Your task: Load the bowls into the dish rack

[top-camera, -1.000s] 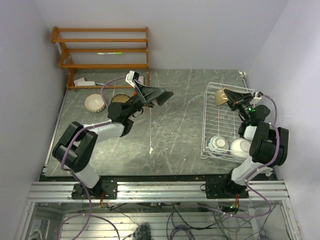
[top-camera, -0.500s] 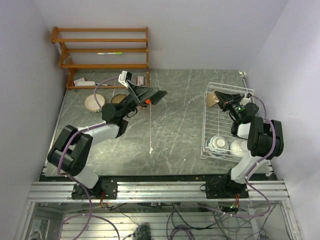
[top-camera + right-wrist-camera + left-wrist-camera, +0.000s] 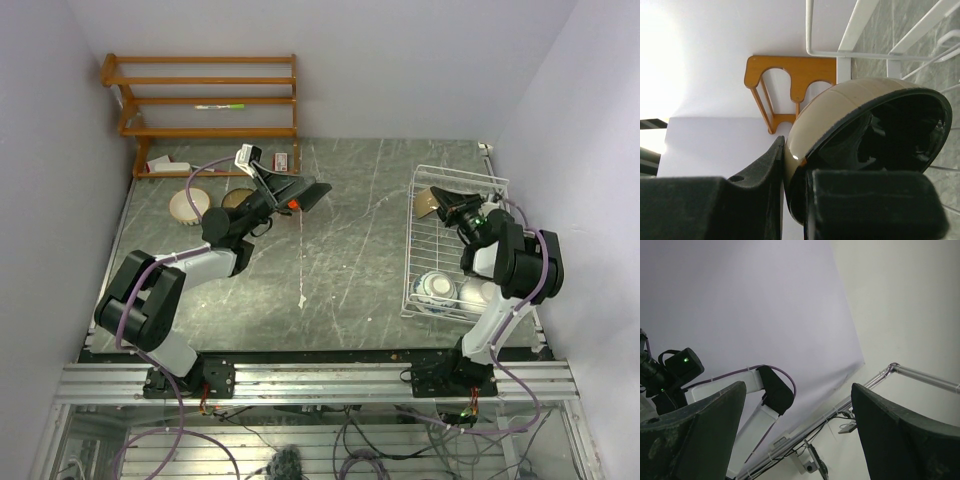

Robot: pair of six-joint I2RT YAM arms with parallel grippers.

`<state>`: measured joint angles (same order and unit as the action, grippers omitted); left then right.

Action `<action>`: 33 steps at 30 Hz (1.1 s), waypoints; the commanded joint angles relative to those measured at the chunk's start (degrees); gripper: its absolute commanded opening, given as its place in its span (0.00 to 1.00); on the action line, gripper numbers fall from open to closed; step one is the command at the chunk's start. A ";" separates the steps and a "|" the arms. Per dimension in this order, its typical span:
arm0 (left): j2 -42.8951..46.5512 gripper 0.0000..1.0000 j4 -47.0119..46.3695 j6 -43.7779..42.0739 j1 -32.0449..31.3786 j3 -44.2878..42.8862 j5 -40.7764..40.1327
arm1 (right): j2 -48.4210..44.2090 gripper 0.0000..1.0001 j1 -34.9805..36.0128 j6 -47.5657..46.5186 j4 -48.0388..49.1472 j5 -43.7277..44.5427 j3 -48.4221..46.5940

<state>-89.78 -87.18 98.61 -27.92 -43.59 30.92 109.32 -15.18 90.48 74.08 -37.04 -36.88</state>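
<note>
My right gripper is shut on the rim of the tan-brown bowl with the dark rim. It holds the bowl tilted on edge at the far end of the white wire dish rack. In the right wrist view the fingers clamp the bowl's wall beside a rack wire. The blue-and-white bowl and the plain white bowl sit at the rack's near end. The cream-white bowl lies on the table at the far left. A brownish round shape beside it is partly hidden by my left arm. My left gripper is open, empty and points upward. A small orange-red patch shows under it.
A brown wooden shelf unit stands at the back left, with small items at its foot; it also shows in the right wrist view. Walls close in on both sides. The rack sits against the right wall.
My right gripper has carried the tan-brown bowl down and left into the rack's far end. My left gripper drew back to the left, then stayed put.
</note>
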 commanded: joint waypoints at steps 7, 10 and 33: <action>0.14 0.97 -11.96 -0.70 0.56 0.71 1.08 | -0.97 0.22 -2.52 -3.21 0.88 -1.59 2.11; 0.10 0.97 -12.01 -0.85 0.52 0.94 0.92 | -2.96 0.35 -2.76 -5.37 -4.10 -1.71 1.77; 0.59 0.97 -11.98 -0.79 0.59 2.37 0.94 | -22.84 0.58 -3.55 -28.21 -45.68 5.79 -4.51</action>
<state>-89.86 -87.18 98.59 -27.90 -41.71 30.89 94.37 -18.44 75.48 47.20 -36.80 -36.14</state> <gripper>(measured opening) 0.969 0.537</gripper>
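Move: Held by its rim in the right fingers, the brown bowl has its middle about 4 cm left and 4 cm below the hand. Its spot in the far-left part of the rack lies some 2 cm ahead, 2 cm left and 6 cm below. Nearer the base stand the blue-patterned bowl, roughly 22 cm back and 1 cm left, and the white bowl, 22 cm back and 12 cm right, both 8 cm below. From the left hand the rack spot is about 18 cm ahead, 40 cm right, 29 cm below. Shifting about 1.5 cm to the right with the brown bowl still pinched, the right hand then opens its fingers to roughly half and lets go of the rim over the rack. Opening, it eases back some 2 cm and sinks 1 to 2 cm, then rises by about as much at the end, rolling its left side down about 10 degrees. ##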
